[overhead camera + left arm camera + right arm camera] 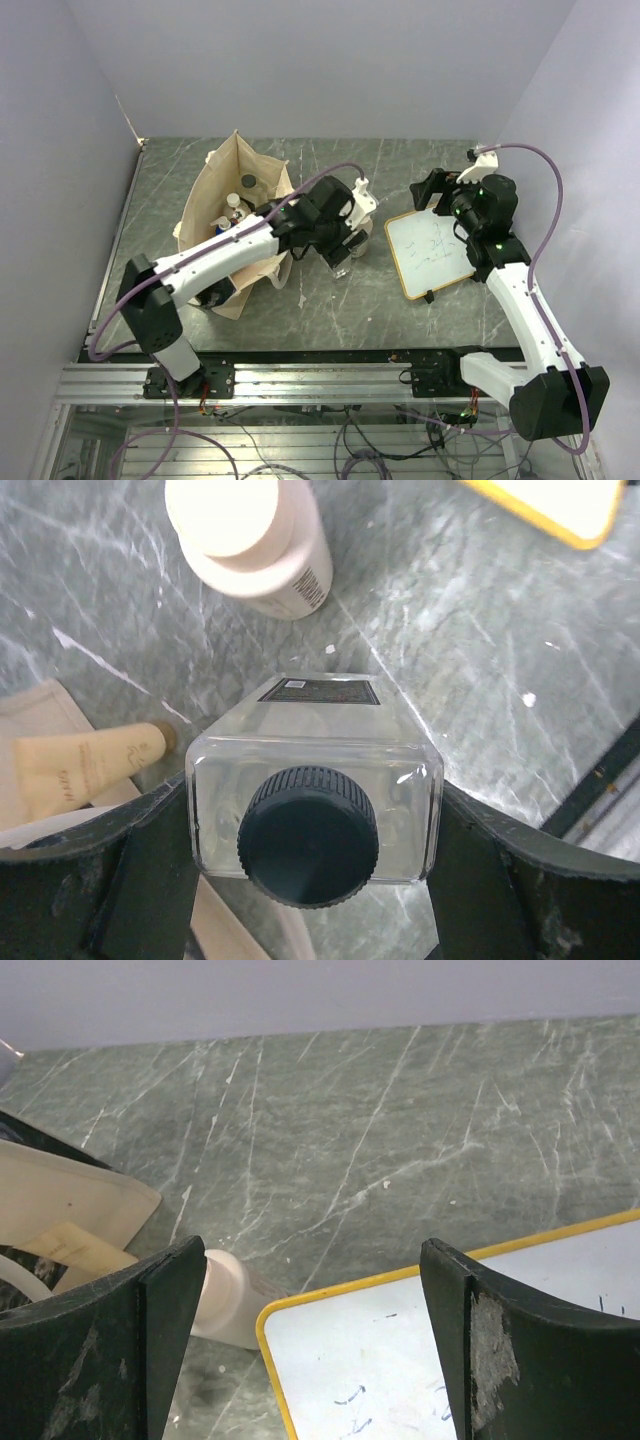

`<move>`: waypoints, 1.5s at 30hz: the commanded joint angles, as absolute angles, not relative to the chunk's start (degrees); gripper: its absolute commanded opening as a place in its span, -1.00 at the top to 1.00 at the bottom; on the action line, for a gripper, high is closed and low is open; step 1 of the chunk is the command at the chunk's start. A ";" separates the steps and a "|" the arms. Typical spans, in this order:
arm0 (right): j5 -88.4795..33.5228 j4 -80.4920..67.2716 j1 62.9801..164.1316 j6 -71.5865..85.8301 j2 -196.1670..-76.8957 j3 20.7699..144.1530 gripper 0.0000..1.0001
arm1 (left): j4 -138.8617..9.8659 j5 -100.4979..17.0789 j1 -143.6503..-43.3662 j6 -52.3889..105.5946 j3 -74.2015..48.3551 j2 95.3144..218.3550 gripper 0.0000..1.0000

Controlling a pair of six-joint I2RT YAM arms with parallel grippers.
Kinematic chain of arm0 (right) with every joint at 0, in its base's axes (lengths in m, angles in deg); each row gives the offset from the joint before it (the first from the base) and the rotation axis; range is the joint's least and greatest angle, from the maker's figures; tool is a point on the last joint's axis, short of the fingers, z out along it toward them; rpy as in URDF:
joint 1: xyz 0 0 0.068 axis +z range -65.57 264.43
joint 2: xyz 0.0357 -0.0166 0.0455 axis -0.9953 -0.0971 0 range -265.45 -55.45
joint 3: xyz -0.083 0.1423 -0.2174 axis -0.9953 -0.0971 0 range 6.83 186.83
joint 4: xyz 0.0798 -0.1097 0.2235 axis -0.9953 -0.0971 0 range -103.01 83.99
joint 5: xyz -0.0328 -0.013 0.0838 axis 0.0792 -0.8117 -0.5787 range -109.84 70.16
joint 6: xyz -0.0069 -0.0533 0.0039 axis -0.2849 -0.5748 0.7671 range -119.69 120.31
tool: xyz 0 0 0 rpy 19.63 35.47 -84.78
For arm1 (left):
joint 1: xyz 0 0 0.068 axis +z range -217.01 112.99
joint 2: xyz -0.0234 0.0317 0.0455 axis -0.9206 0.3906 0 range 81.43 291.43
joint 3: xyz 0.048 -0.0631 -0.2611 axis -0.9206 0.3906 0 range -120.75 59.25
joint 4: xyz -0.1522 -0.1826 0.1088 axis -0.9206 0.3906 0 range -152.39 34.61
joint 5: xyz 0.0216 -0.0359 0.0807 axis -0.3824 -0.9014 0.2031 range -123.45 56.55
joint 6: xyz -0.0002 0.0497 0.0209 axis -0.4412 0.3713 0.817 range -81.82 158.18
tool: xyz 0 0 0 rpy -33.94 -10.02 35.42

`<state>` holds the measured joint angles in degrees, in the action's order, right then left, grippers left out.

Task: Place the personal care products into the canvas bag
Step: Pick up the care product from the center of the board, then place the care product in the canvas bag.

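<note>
My left gripper (312,855) (340,256) is shut on a clear square bottle with a dark cap (310,770), its fingers pressed against both sides. The bottle stands upright on the table just right of the canvas bag (235,215). A cream wide-lidded bottle (255,540) (235,1295) stands just beyond it. Inside the open bag I see a dark-capped bottle (248,183) and a white-capped one (233,200). A beige tube (90,770) lies by the bag's cloth. My right gripper (315,1260) (432,190) hangs open over the far edge of the whiteboard, holding nothing.
The yellow-framed whiteboard (435,250) (420,1360) lies flat right of centre, its corner (560,505) close to the cream bottle. Walls enclose the table at the back and on both sides. The metal rail with the arm bases (320,380) runs along the near edge.
</note>
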<state>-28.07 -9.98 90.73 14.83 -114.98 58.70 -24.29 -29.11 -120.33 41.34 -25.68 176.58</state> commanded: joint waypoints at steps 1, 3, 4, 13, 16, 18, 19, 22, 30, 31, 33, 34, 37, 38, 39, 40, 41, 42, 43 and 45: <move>-30.40 -8.29 90.38 12.53 -116.55 61.41 -0.74 | -26.69 -40.85 -116.95 49.45 -33.37 167.82 0.86; -31.45 -8.09 90.41 11.72 -117.50 62.85 -0.74 | -25.44 -43.75 -114.30 48.79 -35.40 166.00 0.86; -31.78 -8.23 90.41 11.39 -118.08 63.74 -0.74 | -25.07 -46.48 -112.68 48.62 -36.12 165.04 0.86; -36.14 -10.53 92.10 8.65 -123.14 71.16 -0.69 | -24.87 -56.93 -98.31 46.19 -39.77 156.80 0.86; -35.98 -10.07 93.17 8.58 -124.95 72.06 -0.67 | -24.84 -60.08 -94.00 44.89 -40.68 154.13 0.86; -35.87 -10.14 94.65 8.08 -126.53 73.37 -0.67 | -24.18 -61.35 -91.11 44.00 -40.81 152.45 0.86; -35.90 -10.08 95.67 7.61 -127.08 73.94 -0.67 | -23.49 -61.48 -89.64 43.89 -40.59 151.68 0.87; -35.57 -9.29 99.56 5.42 -128.47 75.61 -0.67 | -19.98 -61.43 -85.96 45.30 -39.64 149.22 0.86; -37.26 -7.18 106.60 4.78 -132.53 76.43 -0.68 | -17.65 -66.84 -80.59 47.01 -37.35 142.38 0.86; -37.51 -6.95 107.16 4.74 -133.10 76.71 -0.68 | -16.92 -66.21 -80.29 47.24 -37.42 141.67 0.86; -37.56 -6.29 108.61 4.49 -134.03 77.33 -0.68 | -15.28 -63.99 -79.92 47.84 -37.50 140.69 0.86; -37.73 -6.16 109.19 4.32 -134.53 77.76 -0.68 | -14.16 -62.59 -79.74 48.11 -37.50 140.32 0.86; -38.57 -6.42 111.34 3.20 -135.98 79.33 -0.68 | -9.28 -56.71 -78.96 49.03 -37.27 139.58 0.86; -39.01 -6.54 111.93 2.79 -136.42 79.84 -0.68 | -7.69 -54.90 -78.76 49.53 -37.21 139.53 0.86; -39.42 -6.54 112.32 2.25 -136.74 80.20 -0.68 | -5.89 -53.29 -78.63 49.99 -37.13 139.38 0.86; -39.70 -6.50 113.21 1.78 -137.16 80.67 -0.68 | -4.28 -51.76 -78.49 50.63 -36.96 139.16 0.86; -39.94 -6.21 114.39 1.32 -137.33 80.81 -0.68 | -2.82 -50.65 -78.44 51.19 -36.65 138.91 0.86; -40.21 -5.90 114.97 1.08 -137.48 80.85 -0.68 | -1.36 -49.90 -78.44 51.53 -36.31 138.61 0.86; -40.56 -5.32 115.47 0.82 -137.54 80.76 -0.68 | 0.08 -49.23 -78.43 51.74 -35.79 138.42 0.86; -41.26 -4.25 116.51 0.62 -137.63 80.22 -0.68 | 2.23 -47.23 -78.38 51.42 -34.38 138.16 0.86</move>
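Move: The left hand holds the clear bottle; the canvas bag it is bound for has its middle some 21 cm to the left, 6 cm farther out and 5 cm lower. The cream bottle stands about 6 cm ahead and 6 cm right, the tan tube 11 cm ahead and 8 cm left, both some 11 cm lower. From the empty right hand, the bag's right rim lies about 27 cm left, 2 cm back and 3 cm lower; the cream bottle 15 cm left, 4 cm back and 21 cm lower. Still gripping the clear bottle just below its cap, the left hand lifts it steeply, then swings it left to the bag, some 24 cm each way, drawing back slightly and sinking about 4 cm at the end over the bag's mouth. The right hand, open and touching nothing, sweeps 20 cm left over the area just beyond the cream bottle towards the bag's rim, turning some 35 degrees counter-clockwise. ##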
